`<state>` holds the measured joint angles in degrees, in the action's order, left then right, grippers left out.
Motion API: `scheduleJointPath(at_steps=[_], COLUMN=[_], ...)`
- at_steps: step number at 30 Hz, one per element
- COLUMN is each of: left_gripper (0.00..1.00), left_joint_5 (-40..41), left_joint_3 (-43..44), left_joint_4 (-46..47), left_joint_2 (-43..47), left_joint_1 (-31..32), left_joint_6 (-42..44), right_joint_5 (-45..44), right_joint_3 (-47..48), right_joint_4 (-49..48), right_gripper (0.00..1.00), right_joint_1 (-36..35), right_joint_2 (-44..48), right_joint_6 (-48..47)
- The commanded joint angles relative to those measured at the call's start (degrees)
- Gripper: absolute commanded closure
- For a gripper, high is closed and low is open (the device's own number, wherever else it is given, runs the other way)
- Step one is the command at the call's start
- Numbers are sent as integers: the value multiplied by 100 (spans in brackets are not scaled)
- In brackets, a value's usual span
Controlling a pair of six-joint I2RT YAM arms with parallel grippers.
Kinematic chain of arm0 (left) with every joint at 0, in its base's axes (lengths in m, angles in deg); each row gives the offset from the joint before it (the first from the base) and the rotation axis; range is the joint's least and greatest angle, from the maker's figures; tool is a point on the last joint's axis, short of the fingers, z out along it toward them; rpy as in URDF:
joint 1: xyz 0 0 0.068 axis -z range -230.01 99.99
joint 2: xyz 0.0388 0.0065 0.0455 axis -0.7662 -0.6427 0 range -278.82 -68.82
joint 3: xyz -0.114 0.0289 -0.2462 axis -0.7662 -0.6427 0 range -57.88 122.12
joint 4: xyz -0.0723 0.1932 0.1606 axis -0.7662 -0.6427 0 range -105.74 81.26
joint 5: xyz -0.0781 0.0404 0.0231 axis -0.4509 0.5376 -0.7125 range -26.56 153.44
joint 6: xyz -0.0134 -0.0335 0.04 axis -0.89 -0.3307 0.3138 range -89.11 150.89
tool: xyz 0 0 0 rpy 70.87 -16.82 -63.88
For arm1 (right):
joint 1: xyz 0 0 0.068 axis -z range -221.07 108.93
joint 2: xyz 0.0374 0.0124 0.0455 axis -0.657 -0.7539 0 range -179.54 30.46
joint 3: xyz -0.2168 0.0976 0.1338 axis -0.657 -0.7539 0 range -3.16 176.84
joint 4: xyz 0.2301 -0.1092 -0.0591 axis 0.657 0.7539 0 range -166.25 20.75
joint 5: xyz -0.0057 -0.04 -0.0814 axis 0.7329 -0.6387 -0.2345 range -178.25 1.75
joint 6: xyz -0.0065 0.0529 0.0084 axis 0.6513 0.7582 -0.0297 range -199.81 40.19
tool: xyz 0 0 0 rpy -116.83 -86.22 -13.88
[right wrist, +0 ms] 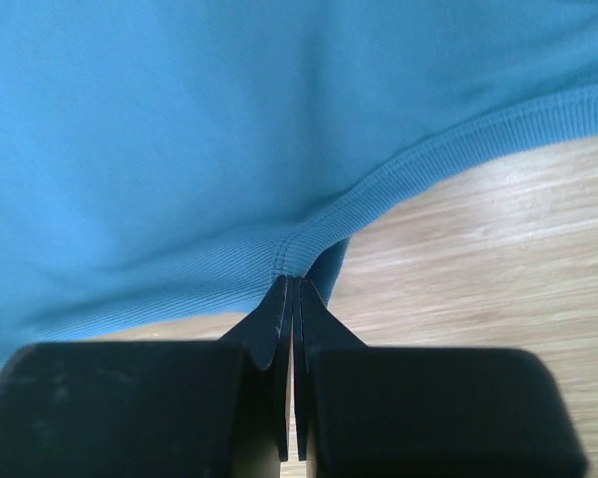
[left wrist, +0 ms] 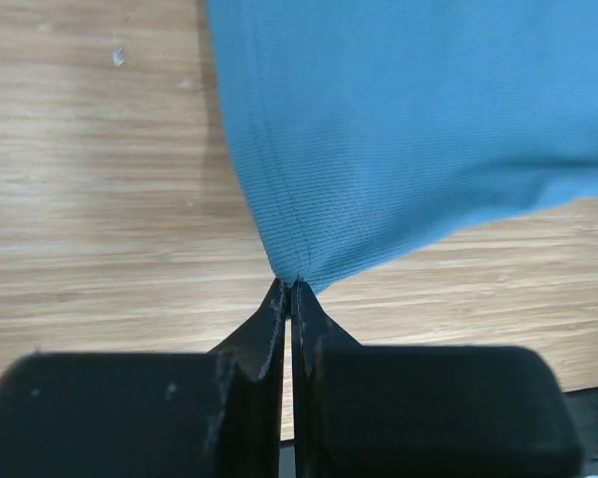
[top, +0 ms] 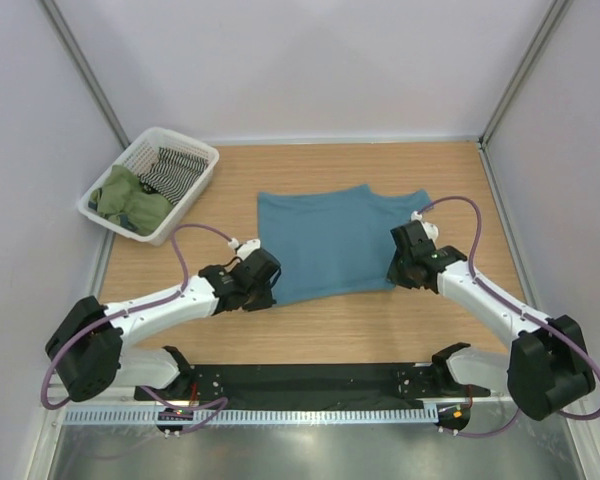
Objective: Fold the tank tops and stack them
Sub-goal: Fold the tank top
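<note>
A plain teal-blue tank top [top: 330, 240] lies spread on the wooden table at its middle. My left gripper [top: 270, 292] is shut on its near left corner, and in the left wrist view the cloth [left wrist: 409, 129] peaks up into the pinched fingertips [left wrist: 290, 284]. My right gripper [top: 400, 272] is shut on the ribbed edge at the near right corner; that hem [right wrist: 309, 244] bunches at the tips [right wrist: 294, 281]. An olive-green tank top [top: 128, 198] lies crumpled in the basket at the far left.
A white slatted basket [top: 195, 190] stands at the far left corner and also holds a black-and-white striped garment [top: 172, 170]. Grey walls enclose the table on three sides. A black bar [top: 310, 382] with the arm bases runs along the near edge.
</note>
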<state>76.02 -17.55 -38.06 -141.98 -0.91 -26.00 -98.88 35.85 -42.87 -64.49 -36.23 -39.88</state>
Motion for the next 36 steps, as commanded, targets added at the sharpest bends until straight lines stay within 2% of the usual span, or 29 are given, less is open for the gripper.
scheduleJointPath(at_steps=[1,10,21,36], left_gripper=[100,100,100,100], left_joint_5=[262,351,79,-212], left_joint_3=[483,976,1406,2092], left_joint_4=[-258,-320,-144,6], left_joint_2=[-48,-224,-778,-1858], left_joint_1=[3,-515,-1341,-1711], left_joint_6=[248,643,1170,1443], right_joint_5=[-237,-387,-325,-193], right_joint_3=[598,1600,2269,3261], right_joint_4=[27,28,-148,-131], right_gripper=[99,99,99,99], right_joint_1=[-31,-5,171,479], right_joint_2=[-247,-1248,-2145,-3121], right_joint_6=[-230,-591,-810,-1048])
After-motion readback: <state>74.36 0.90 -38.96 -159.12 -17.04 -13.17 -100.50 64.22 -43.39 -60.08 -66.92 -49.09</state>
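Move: Both hands already pinch the tank top's near side, some 4 cm above the table. For the left hand, the far hem corner lies about 31 cm ahead and 3 cm to its left; the basket stands about 32 cm ahead and 33 cm to the left, a little higher. For the right hand, the far armpit lies about 29 cm ahead and 6 cm to its left, and the far shoulder strap about 26 cm ahead and 10 cm to its right. Fingers still shut, the left on the near hem corner and the right at the near armpit, both hands swing the tank top's near side forward over its body towards the far side, the left about 11 cm and the right some 13 cm. Each rises in a low arc as it goes, the left by about 3.5 cm and the right by a bit over 2 cm, then sinks gently while still travelling forward, the left also easing a couple of centimetres left, with hardly any turn of either wrist. ##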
